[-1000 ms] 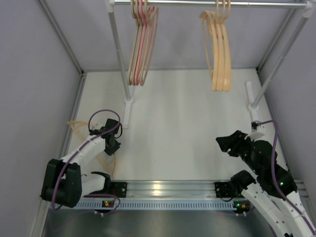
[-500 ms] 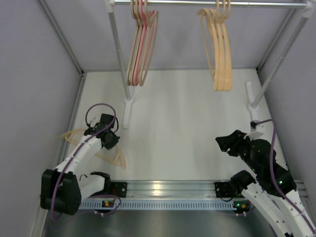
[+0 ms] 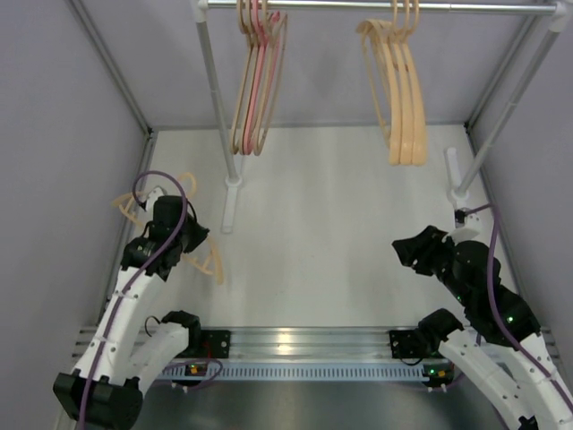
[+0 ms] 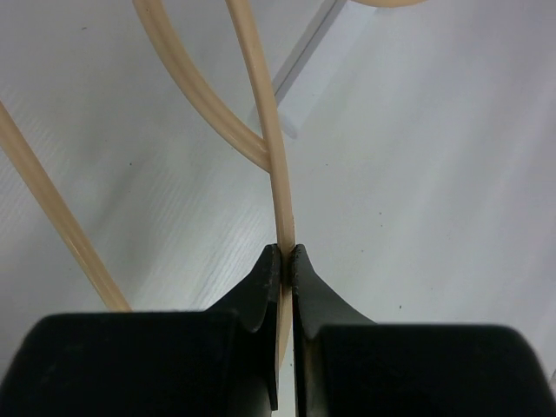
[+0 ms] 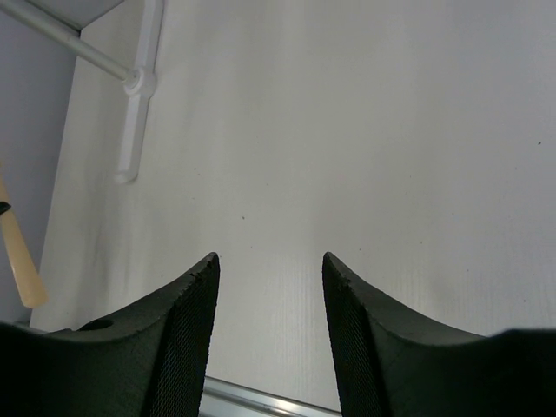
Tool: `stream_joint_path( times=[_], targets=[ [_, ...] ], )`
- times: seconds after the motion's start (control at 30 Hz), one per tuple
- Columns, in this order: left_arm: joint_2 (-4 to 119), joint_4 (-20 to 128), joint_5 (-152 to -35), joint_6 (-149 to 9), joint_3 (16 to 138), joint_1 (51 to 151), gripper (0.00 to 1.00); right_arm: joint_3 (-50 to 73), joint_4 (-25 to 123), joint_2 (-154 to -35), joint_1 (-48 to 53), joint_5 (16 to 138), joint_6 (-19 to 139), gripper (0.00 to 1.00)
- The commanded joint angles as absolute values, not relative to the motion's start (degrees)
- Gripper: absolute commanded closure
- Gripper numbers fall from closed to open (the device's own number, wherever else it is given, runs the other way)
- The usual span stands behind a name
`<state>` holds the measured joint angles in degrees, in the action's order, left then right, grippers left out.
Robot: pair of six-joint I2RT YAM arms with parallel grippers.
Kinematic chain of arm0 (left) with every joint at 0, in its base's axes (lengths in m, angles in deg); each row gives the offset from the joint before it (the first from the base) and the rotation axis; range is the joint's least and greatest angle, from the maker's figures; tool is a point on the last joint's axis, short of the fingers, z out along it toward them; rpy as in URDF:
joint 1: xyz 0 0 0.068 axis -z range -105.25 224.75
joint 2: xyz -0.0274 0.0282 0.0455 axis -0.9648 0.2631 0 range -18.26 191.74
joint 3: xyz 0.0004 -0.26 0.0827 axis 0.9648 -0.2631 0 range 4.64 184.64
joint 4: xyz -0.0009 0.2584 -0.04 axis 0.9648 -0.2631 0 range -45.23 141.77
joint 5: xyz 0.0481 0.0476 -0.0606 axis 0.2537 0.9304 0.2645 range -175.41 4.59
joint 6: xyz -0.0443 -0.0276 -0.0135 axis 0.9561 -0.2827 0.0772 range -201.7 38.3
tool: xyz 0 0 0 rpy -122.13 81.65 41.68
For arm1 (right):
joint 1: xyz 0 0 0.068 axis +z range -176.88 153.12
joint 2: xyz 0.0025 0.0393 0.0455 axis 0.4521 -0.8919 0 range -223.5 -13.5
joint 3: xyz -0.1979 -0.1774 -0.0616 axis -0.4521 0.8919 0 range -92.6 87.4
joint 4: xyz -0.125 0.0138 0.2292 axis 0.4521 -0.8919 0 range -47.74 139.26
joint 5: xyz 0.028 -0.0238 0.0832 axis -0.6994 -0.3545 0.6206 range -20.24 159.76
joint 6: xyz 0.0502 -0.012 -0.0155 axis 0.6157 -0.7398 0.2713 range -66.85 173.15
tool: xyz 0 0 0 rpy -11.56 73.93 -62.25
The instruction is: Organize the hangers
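My left gripper [image 3: 185, 238] is shut on a thin beige hanger [image 3: 211, 267] near the left wall. The hanger's hook [image 3: 125, 205] sticks out behind the left gripper. In the left wrist view the fingers pinch one thin bar of this hanger [image 4: 261, 113] at the left gripper [image 4: 287, 253]. On the rail, one group of hangers [image 3: 256, 90], beige with one pink, hangs at the left. A peach-tan group of hangers [image 3: 399, 90] hangs right of the middle. My right gripper [image 3: 405, 251] is open and empty, low at the right; the right gripper [image 5: 269, 261] has only floor between its fingers.
The metal rail [image 3: 466, 8] runs across the top on two slanted poles [image 3: 215, 98] [image 3: 510, 98], with white feet [image 3: 231, 202] [image 3: 455, 175] on the floor. Grey walls close in both sides. An aluminium base rail [image 3: 304, 340] lies at the near edge.
My left gripper closed on the beige hanger that lay on the floor by the left wall and has lifted it, moving up and away from the near edge. The right arm barely moved.
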<state>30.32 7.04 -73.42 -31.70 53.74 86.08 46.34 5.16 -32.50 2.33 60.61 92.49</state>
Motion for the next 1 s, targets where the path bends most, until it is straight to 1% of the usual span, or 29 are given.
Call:
stream_joint_path(
  times=[0.0, 0.1, 0.2, 0.27, 0.3, 0.33, 0.37, 0.4, 0.5, 0.57, 0.6, 0.67, 0.7, 0.8, 0.87, 0.93, 0.97],
  targets=[
    [27.8, 4.4, -73.63, -35.55, 55.79, 86.61, 1.0, 42.41, 8.74, -34.59, 3.0, 58.16, 91.12, 0.51],
    [25.96, 3.78, -72.23, -35.82, 55.18, 88.89, 1.0, 41.09, 8.83, -35.47, 3.09, 57.2, 91.03, 0.51],
    [25.43, 3.34, -67.51, -33.63, 54.74, 95.73, 1.0, 39.77, 8.65, -36.43, 3.09, 56.58, 90.86, 0.51],
    [26.12, 3.25, -64.07, -30.47, 54.38, 103.98, 1.0, 39.15, 8.57, -37.31, 3.0, 56.4, 90.68, 0.52],
    [27.7, 3.34, -59.53, -27.93, 54.47, 107.06, 1.0, 38.63, 8.57, -37.58, 3.09, 56.14, 90.68, 0.52],
    [28.67, 2.99, -57.04, -26.52, 54.65, 113.62, 1.0, 38.27, 8.39, -37.75, 3.09, 56.05, 90.68, 0.52],
    [29.72, 2.55, -54.76, -25.2, 55.52, 116.81, 1.0, 38.01, 8.3, -38.01, 3.09, 56.05, 90.68, 0.52],
    [30.69, 2.03, -50.91, -22.66, 56.05, 122.07, 1.0, 37.4, 7.96, -38.1, 3.09, 55.7, 90.68, 0.52],
    [33.33, 1.58, -47.71, -18.44, 56.67, 128.08, 1.0, 35.91, 6.73, -38.46, 3.0, 54.91, 90.51, 0.52],
    [35.88, 1.67, -46.74, -16.58, 56.93, 133.18, 1.0, 35.02, 5.85, -38.54, 3.09, 53.68, 90.33, 0.52],
    [36.93, 1.67, -46.21, -14.66, 57.63, 137.28, 1.0, 34.15, 4.97, -38.63, 3.09, 53.24, 90.16, 0.52],
    [40.62, 1.67, -43.84, -12.97, 59.03, 141.7, 1.0, 33.18, 4.18, -38.63, 3.0, 52.19, 90.07, 0.52],
    [41.85, 1.67, -43.31, -11.75, 59.91, 145.46, 1.0, 32.22, 3.39, -38.63, 3.09, 51.66, 89.89, 0.52],
    [47.3, 2.98, -43.13, -11.12, 64.13, 151.18, 1.0, 30.1, 1.63, -38.72, 3.0, 49.99, 89.45, 0.52],
    [49.67, 6.48, -44.7, -13.74, 66.77, 152.96, 1.0, 28.53, 0.75, -38.72, 3.0, 48.94, 89.19, 0.52],
    [49.51, 18.06, -48.82, -20.84, 65.99, 153.41, 1.0, 27.64, -0.39, -38.72, 3.0, 48.32, 89.1, 0.52],
    [49.25, 22.54, -53.54, -23.57, 65.9, 153.41, 1.0, 26.77, -0.92, -38.72, 3.0, 47.71, 89.01, 0.52]
  ],
)
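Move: The left gripper already holds the hanger clear of the table. The half-open right gripper it heads for lies about 48 cm to its right, 5 cm nearer the base and 4 cm higher. The pink-and-beige hangers on the rail hang some 28 cm ahead and 15 cm right of the left gripper, 20 cm up; the light wooden ones as far ahead, 39 cm right. From the right gripper, the held hanger's middle lies about 55 cm left, 3 cm ahead, 4 cm lower. Sweep the left gripper with its pinched hanger about 24 cm right, towards the right gripper's side, drawing it back some 11 cm at nearly constant height and swinging the wrist about 40 degrees clockwise; keep the fingers shut. Meanwhile raise the empty right gripper about 9 cm, easing it slightly right late on, fingers still half open. ##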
